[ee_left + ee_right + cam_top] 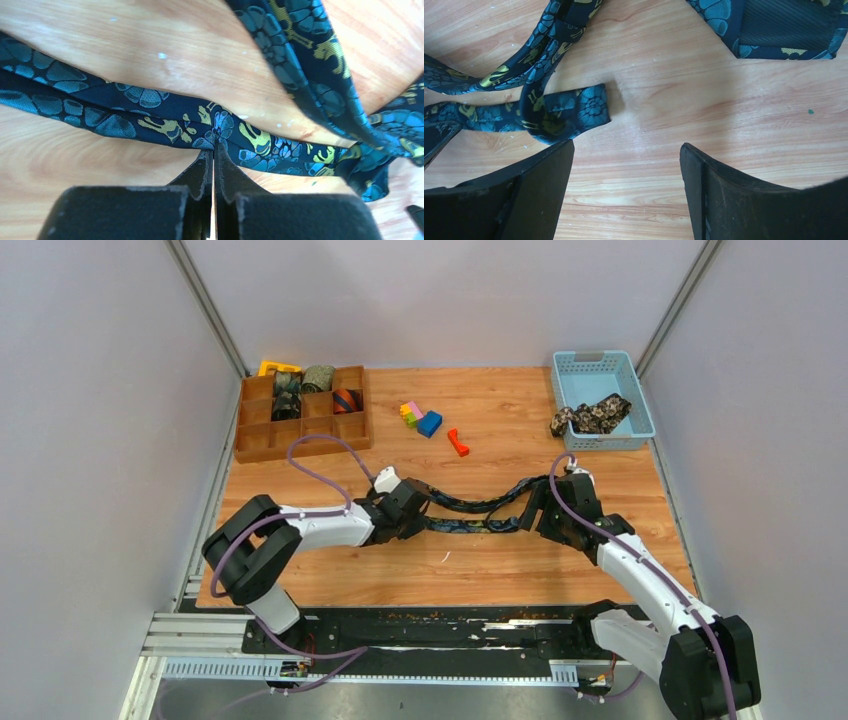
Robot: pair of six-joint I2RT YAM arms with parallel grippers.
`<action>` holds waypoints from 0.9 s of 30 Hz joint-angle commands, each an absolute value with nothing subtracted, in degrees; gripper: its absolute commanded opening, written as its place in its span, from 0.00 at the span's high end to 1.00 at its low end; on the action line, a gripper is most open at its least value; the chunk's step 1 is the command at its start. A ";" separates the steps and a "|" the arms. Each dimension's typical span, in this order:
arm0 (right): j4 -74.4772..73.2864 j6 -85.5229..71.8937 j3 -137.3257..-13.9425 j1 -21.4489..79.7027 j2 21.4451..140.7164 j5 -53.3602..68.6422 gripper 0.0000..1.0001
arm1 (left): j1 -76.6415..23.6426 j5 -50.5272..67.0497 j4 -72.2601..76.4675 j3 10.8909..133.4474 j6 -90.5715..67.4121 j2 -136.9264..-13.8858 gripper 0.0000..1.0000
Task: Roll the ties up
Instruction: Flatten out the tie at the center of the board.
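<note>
A navy tie (480, 508) with gold-teal paisley lies folded in two strands across the middle of the table. My left gripper (425, 512) is at its left end. In the left wrist view the gripper (215, 150) is shut, its tips pinching the near edge of the tie (150, 120), where the fabric puckers. My right gripper (530, 510) stands open at the tie's right end. In the right wrist view that gripper (626, 145) has only bare wood between its fingers. The tie's narrow end (574, 107) lies just past the left finger and its wide end (784, 30) is farther off.
A brown divided tray (255, 435) at the back left holds several rolled ties (318, 378). A blue basket (640, 400) at the back right holds a black-tan floral tie (590, 417). Small coloured blocks (420, 418) and a red piece (458, 442) lie between them.
</note>
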State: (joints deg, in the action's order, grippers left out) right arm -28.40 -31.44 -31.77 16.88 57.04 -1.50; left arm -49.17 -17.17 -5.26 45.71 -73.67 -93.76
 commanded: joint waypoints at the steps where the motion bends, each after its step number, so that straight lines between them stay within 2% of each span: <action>1: -26.99 -31.40 -32.65 17.27 57.70 -3.82 0.21 | -49.19 -22.67 -13.04 44.10 -66.04 -86.49 1.00; 7: -25.34 -31.54 -32.96 17.25 60.35 -4.13 0.21 | -46.22 -29.13 -27.70 45.12 -56.87 -76.35 1.00; 12: -24.09 -31.52 -34.01 17.31 64.13 -4.09 0.21 | -40.14 -30.79 -34.39 45.12 -50.28 -69.94 1.00; 19: -23.94 -31.06 -35.57 17.31 65.94 -3.32 0.22 | -27.24 -19.99 -31.42 42.03 -43.52 -70.93 1.00; 23: -24.41 -30.47 -35.60 17.30 65.36 -3.36 0.22 | -24.32 -18.60 -30.30 43.81 -41.36 -74.37 0.91; 27: -24.55 -29.75 -35.51 17.29 65.05 -2.03 0.23 | -22.70 -17.24 -31.56 48.25 -38.47 -77.89 0.66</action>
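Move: My left hand already pinches the tie's near strand down at the board; the bare spot it is taken to lies some 20 cm left, level fore and aft. The tie's far strand runs about 9 cm ahead of this hand, 3 cm to its right; the wooden tray sits roughly 30 cm ahead and 29 cm left. From my right hand, open about 5 cm over the board, that bare spot is about 55 cm left and 3 cm ahead. Keeping the near strand pinched, I sweep my left hand about 20 cm left, lifting it some 6 cm in an arc, rolling it about 25 degrees left side up, then lowering it again and starting to open the fingers at the end. Meanwhile my open right hand sinks 2 to 3 cm beside the tie's right part. ##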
